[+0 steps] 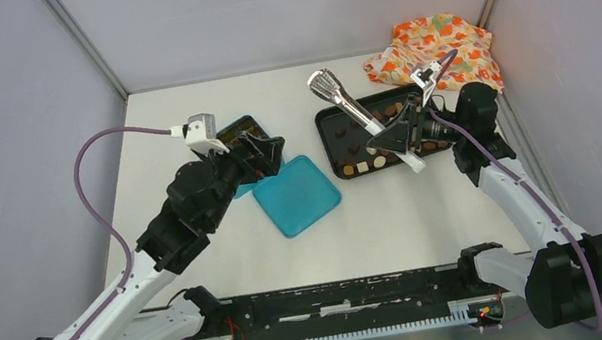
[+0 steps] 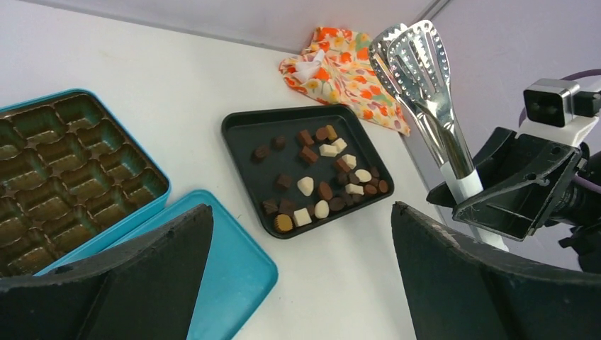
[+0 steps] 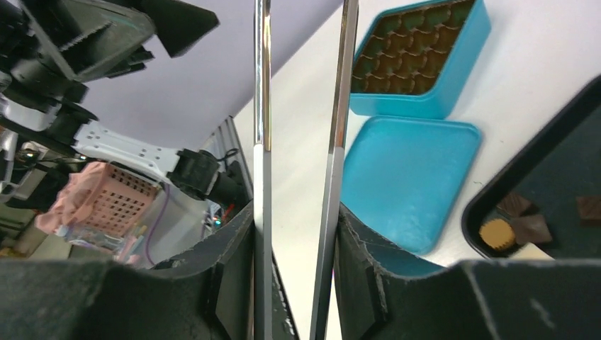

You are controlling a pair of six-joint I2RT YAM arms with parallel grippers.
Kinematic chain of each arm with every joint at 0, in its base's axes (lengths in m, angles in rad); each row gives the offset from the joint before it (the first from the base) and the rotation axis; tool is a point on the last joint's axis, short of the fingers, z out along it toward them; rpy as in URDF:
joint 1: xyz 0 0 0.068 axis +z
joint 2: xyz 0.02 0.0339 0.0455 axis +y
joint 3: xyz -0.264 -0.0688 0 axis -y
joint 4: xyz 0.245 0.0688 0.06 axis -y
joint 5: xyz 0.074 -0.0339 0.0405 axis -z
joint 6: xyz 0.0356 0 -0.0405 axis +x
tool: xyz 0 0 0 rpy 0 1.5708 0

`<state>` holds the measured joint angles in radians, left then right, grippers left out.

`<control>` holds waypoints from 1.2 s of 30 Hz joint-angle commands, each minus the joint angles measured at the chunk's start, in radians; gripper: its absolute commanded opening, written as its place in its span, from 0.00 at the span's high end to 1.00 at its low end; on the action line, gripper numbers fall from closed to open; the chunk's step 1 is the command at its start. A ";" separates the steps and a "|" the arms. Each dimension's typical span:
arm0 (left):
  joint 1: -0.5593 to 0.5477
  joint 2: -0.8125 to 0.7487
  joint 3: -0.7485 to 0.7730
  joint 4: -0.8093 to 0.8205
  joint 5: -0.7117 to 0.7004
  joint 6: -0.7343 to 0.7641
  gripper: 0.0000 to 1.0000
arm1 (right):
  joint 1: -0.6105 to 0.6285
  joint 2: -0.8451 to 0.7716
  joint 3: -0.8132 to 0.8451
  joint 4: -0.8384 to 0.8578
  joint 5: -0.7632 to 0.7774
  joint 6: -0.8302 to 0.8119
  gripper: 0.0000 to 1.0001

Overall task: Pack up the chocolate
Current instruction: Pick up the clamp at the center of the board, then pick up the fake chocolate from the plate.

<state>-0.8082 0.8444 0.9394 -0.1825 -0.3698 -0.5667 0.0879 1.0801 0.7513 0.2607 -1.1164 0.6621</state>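
Note:
The chocolate [image 2: 319,177], several dark, light brown and cream pieces, lies in a black tray [image 2: 241,127] right of centre [image 1: 331,142]. My right gripper [image 3: 294,234] is shut on the handle end of the metal tongs [image 3: 262,142], one finger outside each arm. It holds them over the tray [image 1: 402,137], and the tongs' tips [image 1: 325,84] point up and to the far left. My left gripper [image 2: 301,206] hangs open and empty above the blue box [image 2: 71,163]. The box's brown moulded cells look empty.
The blue lid [image 1: 297,193] lies flat in front of the box, between the two arms. An orange flowery cloth [image 1: 433,48] is bunched in the far right corner behind the tray. Grey walls close the table on three sides.

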 commanded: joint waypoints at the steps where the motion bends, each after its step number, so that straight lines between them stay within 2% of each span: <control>1: 0.002 0.010 -0.008 -0.050 -0.063 0.061 0.00 | -0.027 0.018 0.084 -0.222 0.044 -0.258 0.57; 4: 0.007 0.037 -0.006 -0.119 -0.105 0.054 0.00 | -0.040 0.059 0.186 -0.499 0.149 -0.539 0.57; 6: 0.022 0.057 -0.004 -0.156 -0.110 0.042 0.00 | -0.044 0.081 0.239 -0.615 0.232 -0.666 0.57; 9: 0.068 0.084 -0.010 -0.175 -0.050 0.030 0.00 | -0.045 0.122 0.306 -0.758 0.379 -0.842 0.57; 14: 0.150 0.149 -0.017 -0.168 0.080 0.034 0.00 | -0.045 0.186 0.350 -0.872 0.573 -1.020 0.57; 21: 0.187 0.221 -0.019 -0.127 0.130 0.104 0.00 | -0.044 0.293 0.405 -0.966 0.774 -1.133 0.57; 27: 0.192 0.250 -0.018 -0.091 0.137 0.130 0.00 | -0.045 0.322 0.362 -0.965 0.893 -1.153 0.57; 36: 0.194 0.274 -0.010 -0.059 0.140 0.140 0.00 | -0.045 0.406 0.384 -0.961 0.902 -1.147 0.57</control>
<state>-0.6228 1.1065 0.9161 -0.3008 -0.2405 -0.4763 0.0471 1.4693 1.0985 -0.7174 -0.2470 -0.4732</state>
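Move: The chocolate tray, where the right hand is taking the clamp (the metal tongs it already holds), has its middle about 14 cm ahead of that hand, 7 cm to its right and some 27 cm below. The teal lid lies 16 cm left and 2 cm ahead of the right hand, the teal box 26 cm left and 13 cm ahead, and the flowered cloth some 32 cm ahead and 23 cm right. From the left hand the tray is about 14 cm ahead, 24 cm right and 33 cm down. Keeping its grip on the clamp's white handle, the right hand sinks some 18 cm while swinging about 15 cm to the right and 7 cm forward, and rolls its left side down by nearly 70 degrees, so the fingers turn from pointing left to mostly down and the clamp's head drops towards the chocolates. The empty left hand, still wide open, goes down about 12 cm and forward 5 cm over the lid beside the box, its fingers tipping downward. ##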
